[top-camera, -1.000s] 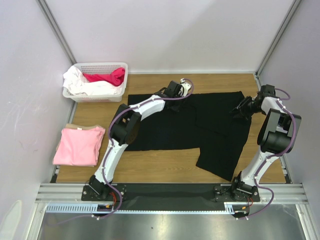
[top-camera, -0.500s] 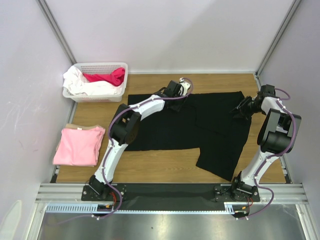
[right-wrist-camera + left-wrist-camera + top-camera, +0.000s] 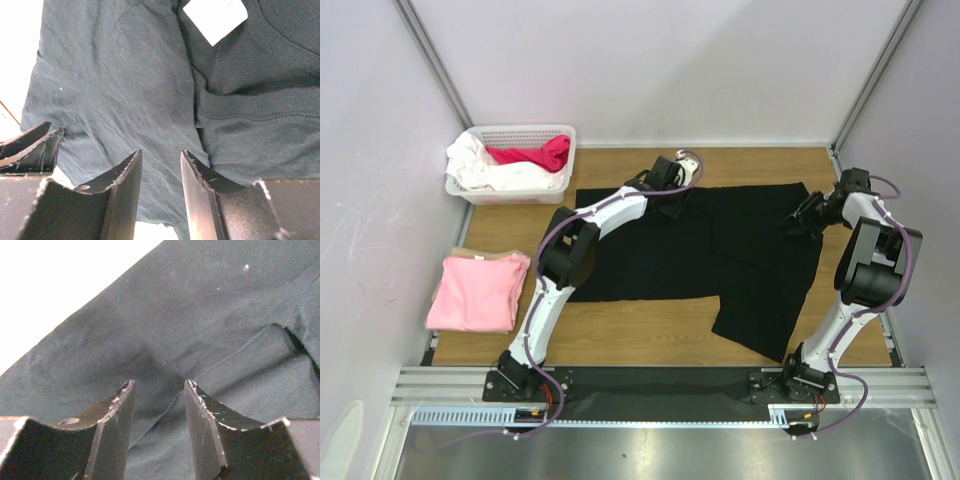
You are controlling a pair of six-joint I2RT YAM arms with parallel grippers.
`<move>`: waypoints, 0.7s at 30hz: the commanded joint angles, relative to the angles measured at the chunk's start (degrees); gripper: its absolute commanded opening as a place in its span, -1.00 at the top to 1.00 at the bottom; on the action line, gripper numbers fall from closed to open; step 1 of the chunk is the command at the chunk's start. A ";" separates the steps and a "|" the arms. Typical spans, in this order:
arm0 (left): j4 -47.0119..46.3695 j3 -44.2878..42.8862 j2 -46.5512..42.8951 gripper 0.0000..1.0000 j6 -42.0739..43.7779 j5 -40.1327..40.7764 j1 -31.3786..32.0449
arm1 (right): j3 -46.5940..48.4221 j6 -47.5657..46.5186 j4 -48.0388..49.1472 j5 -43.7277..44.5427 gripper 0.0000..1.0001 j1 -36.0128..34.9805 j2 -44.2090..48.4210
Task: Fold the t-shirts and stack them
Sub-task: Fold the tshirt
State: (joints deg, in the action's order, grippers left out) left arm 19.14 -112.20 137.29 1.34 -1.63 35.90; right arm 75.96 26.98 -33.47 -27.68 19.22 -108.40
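The black t-shirt point(image 3: 720, 250) lies spread flat across the far half of the table, one part reaching toward the near right. A folded pink t-shirt point(image 3: 478, 290) rests at the left edge. My left gripper point(image 3: 672, 195) hovers over the black shirt's far edge. Its jaws are open in the left wrist view point(image 3: 159, 385), with a low crease of black cloth point(image 3: 165, 405) under the gap. My right gripper point(image 3: 798, 222) is over the shirt's right end, also open point(image 3: 161, 152), just above the cloth beside the collar point(image 3: 260, 107) and a white label point(image 3: 215, 17).
A white basket point(image 3: 520, 130) with white and red garments stands at the far left corner. Bare wooden table point(image 3: 620, 330) shows in front of the black shirt. Pale walls and metal posts close in the table on three sides.
My left gripper has opened wider and shifted slightly to the far left over the shirt's edge. The right arm and both shirts have stayed put.
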 commanded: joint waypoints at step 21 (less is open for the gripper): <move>2.57 -3.90 1.92 0.70 -2.14 -1.36 -0.22 | 2.96 0.09 -1.07 -0.09 0.17 -0.33 1.26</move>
State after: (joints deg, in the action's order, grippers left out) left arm 21.61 -113.49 138.76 -0.56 -1.85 35.86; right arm 76.64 26.98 -34.11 -27.68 19.18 -108.40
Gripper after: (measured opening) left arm 0.186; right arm 0.421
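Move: The left hand hovers with half-open fingers right over the part of the black t-shirt it is about to pinch, only 2 cm or so below it. The shirt's far edge runs some 7 cm ahead of that hand, and the corner of a raised fold lies about 9 cm to its right, level with it, also 2 cm or so down. From the waiting right hand the pinch spot is roughly 31 cm left and 4 cm ahead, below it. Straight down, by a little over 1 cm and easing slightly back, the left hand sets its fingertips into the black cloth inside the far edge. The fingers tip barely more downward, then the hand stays low while they close from about half open to nearly shut, pinching the cloth between the tips. ##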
